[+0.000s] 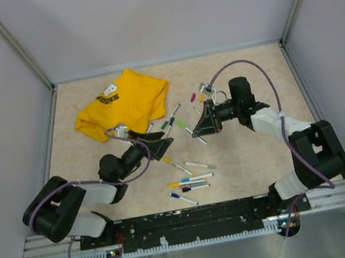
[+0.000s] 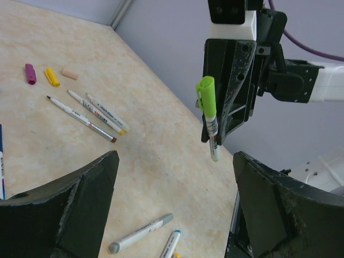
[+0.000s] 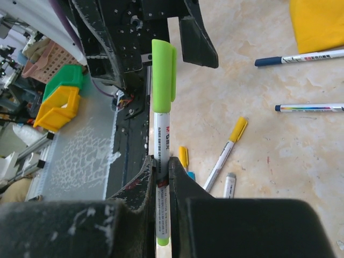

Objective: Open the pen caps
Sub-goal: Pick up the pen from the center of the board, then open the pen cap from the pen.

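My right gripper [image 3: 162, 172] is shut on the white barrel of a pen [image 3: 163, 134] and holds it roughly level above the table. Its lime green cap [image 3: 163, 72] is still on and points to the back left. In the left wrist view the same pen [image 2: 213, 131] and green cap [image 2: 206, 95] are in the right gripper just ahead. My left gripper [image 2: 174, 207] is open wide and empty, a short way from the pen and not touching it. From above, the left gripper [image 1: 164, 146] and the right gripper [image 1: 199, 129] face each other at mid-table. Loose purple [image 2: 30, 73], yellow [image 2: 52, 76] and pink [image 2: 69, 73] caps lie beyond.
A yellow T-shirt [image 1: 125, 104] lies at the back left. Several pens [image 1: 189, 183] lie in a cluster near the front, more beside the shirt [image 1: 171, 119]. Two uncapped pens [image 2: 86, 114] lie by the right gripper, and a grey-ended pen [image 2: 141, 233] lies in front, between the grippers. Green and yellow bins [image 3: 59, 97] stand off the table.
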Controlling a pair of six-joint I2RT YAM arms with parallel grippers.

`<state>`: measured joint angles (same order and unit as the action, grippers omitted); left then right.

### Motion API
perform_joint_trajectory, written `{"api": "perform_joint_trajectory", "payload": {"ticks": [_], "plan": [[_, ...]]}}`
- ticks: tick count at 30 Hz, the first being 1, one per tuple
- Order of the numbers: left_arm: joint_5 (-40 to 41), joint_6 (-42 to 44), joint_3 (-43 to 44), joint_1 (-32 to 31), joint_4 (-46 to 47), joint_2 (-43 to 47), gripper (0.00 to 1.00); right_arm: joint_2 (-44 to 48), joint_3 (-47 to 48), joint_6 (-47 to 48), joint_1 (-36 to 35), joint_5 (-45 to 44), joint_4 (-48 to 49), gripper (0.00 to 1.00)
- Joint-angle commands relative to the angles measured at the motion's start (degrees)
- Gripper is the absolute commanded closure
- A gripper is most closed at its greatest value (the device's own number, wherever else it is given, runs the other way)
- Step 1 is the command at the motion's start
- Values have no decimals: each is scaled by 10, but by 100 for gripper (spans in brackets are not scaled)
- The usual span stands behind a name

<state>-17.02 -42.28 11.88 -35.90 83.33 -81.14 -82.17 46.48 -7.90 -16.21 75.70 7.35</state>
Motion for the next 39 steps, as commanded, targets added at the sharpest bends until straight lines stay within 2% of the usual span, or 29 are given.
{"api": "perform_joint_trajectory", "payload": {"ticks": [1,14,20,24,31,36,39], "plan": [[25,-15,39,-4,-8,-15,9,-12,-4,-60,3,-11,59,100],[63,-34,141,-47,-26,-88,20,-25,-13,-82,1,-16,83,100],[65,-43,165,-51,-35,-107,40,-26,-4,-48,-2,-27,46,100],[64,-54,167,-53,-45,-110,50,-22,3,-13,-5,-48,12,100],[67,-68,171,-63,-68,-115,50,-1,5,41,-17,-97,-25,100],[71,-68,180,-70,-85,-117,54,6,3,54,-24,-111,-28,100],[68,-72,183,-71,-85,-122,66,8,4,65,-30,-117,-35,100]]}}
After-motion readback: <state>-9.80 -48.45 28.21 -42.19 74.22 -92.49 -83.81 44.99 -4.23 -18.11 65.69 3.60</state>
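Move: The pen's green cap, held up and tilted towards the left hand, lies about 4 cm ahead of the left hand, 7 cm to its right and 4 cm above. The yellow-capped pen rests on the table some 17 cm below this hand, about 2 cm ahead and 2 to its right. The gray-capped pen is some 7 cm farther right of that. From the right hand, already gripping the pen's barrel, the cap is about 2 cm ahead, 5 left, 4 above. The green-capped pen stays pinched in the right hand and is lowered about 4 cm, mostly late, while the left gripper reaches roughly 6.5 cm right and 4 cm forward to its cap. The left hand climbs nearly 3 cm, then sinks almost as much, tipping about 10 degrees, as its wide-open fingers close to under half open around the cap. ##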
